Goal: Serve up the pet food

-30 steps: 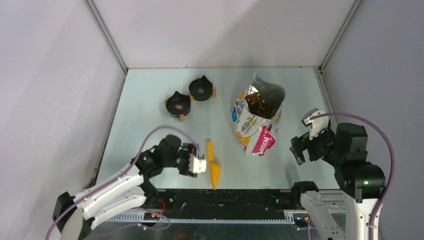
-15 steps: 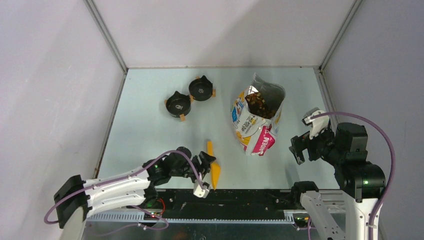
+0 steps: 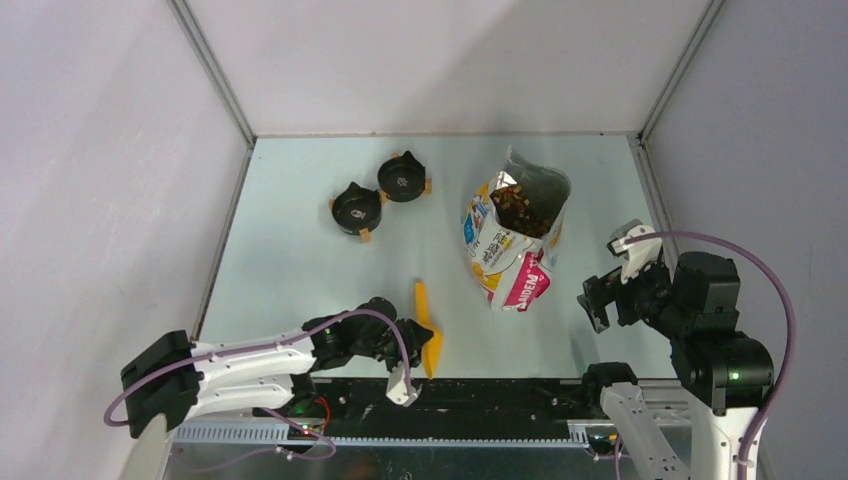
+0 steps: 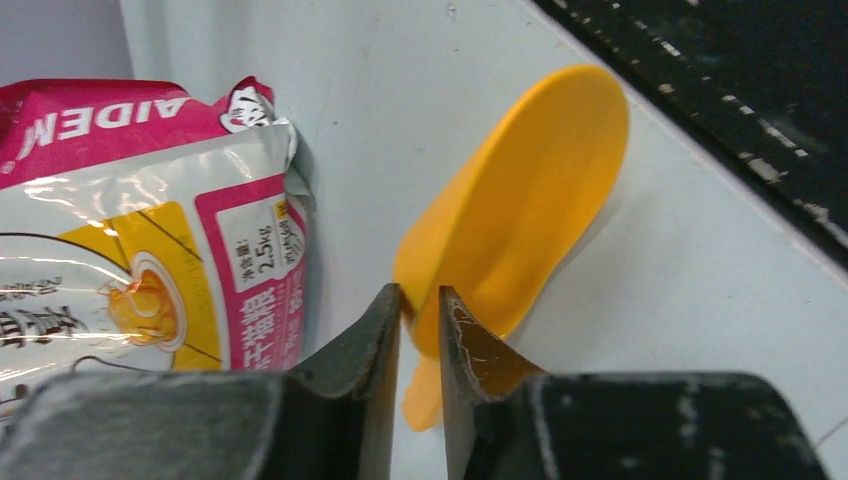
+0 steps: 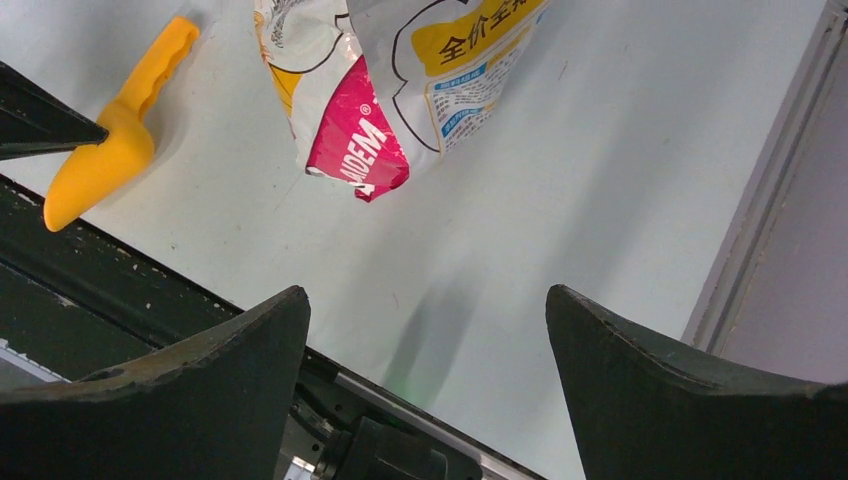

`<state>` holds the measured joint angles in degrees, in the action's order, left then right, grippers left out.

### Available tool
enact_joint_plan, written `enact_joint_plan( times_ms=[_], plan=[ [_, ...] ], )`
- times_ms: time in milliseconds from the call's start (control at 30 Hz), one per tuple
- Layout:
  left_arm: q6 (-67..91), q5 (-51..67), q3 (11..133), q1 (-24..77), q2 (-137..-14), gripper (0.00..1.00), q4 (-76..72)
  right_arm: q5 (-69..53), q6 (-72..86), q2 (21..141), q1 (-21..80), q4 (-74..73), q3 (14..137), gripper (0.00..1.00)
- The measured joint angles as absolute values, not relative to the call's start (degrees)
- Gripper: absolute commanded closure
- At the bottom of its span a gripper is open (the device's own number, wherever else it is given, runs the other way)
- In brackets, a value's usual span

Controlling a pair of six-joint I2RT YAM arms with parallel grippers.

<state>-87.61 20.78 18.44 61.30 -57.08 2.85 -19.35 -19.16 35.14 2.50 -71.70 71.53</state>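
Observation:
The pet food (image 3: 518,208) shows as brown kibble in the open mouth of a printed bag (image 3: 515,240) lying right of centre. An orange scoop (image 3: 428,335) lies near the table's front edge. My left gripper (image 3: 418,338) is low at the scoop's left side. In the left wrist view its jaws (image 4: 420,300) stand almost together, pinching a thin part of the scoop (image 4: 530,190) between them. My right gripper (image 3: 600,295) hangs open to the right of the bag; between its fingers (image 5: 425,300) I see only bare table.
Two black cat-eared bowls (image 3: 357,209) (image 3: 403,182) stand at the back left. The black front rail (image 3: 500,392) runs just in front of the scoop. The bag (image 4: 150,230) lies close to the left of the scoop in the left wrist view. Walls enclose the table.
My left arm has dropped lower and turned onto the scoop, and its jaws have closed from wide open onto the scoop. The right arm has hardly moved.

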Motion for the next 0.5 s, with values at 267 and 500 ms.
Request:
enact_joint_plan(
  times_ms=[267, 500],
  plan=[
    [-84.0, 17.3, 22.9, 61.5, -58.0, 1.0, 5.3, -20.6, -17.5, 32.9, 2.5, -71.3, 69.7, 0.11],
    [-69.6, 10.0, 33.3, 58.8, -54.4, 1.0, 13.1, -21.2, -15.8, 33.1, 2.5, -70.3, 68.6, 0.12]
  ],
)
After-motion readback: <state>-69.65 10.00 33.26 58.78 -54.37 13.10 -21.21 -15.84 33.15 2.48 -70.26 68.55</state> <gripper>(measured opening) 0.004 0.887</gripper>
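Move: The yellow scoop lies right at the left gripper: its middle is about 1 cm below the hand point, with no real offset ahead or sideways, bowl end towards the robot. The pet food bag stands some 18 cm ahead and 17 cm to the right of this hand. The near bowl is about 29 cm ahead and 16 cm left, the far bowl 36 cm ahead and 6 cm left. From the right hand, the scoop is roughly 27 cm left, 2 cm back and 24 cm below. Shut the left gripper's already part-closed fingers fully, pinching the yellow scoop where the handle meets its bowl. Then, keeping that pinch, lift it off the table about 8 cm and carry it some 5 cm forward, away from the table's front edge, speeding up as you go and turning the wrist about 20 degrees counter-clockwise. ##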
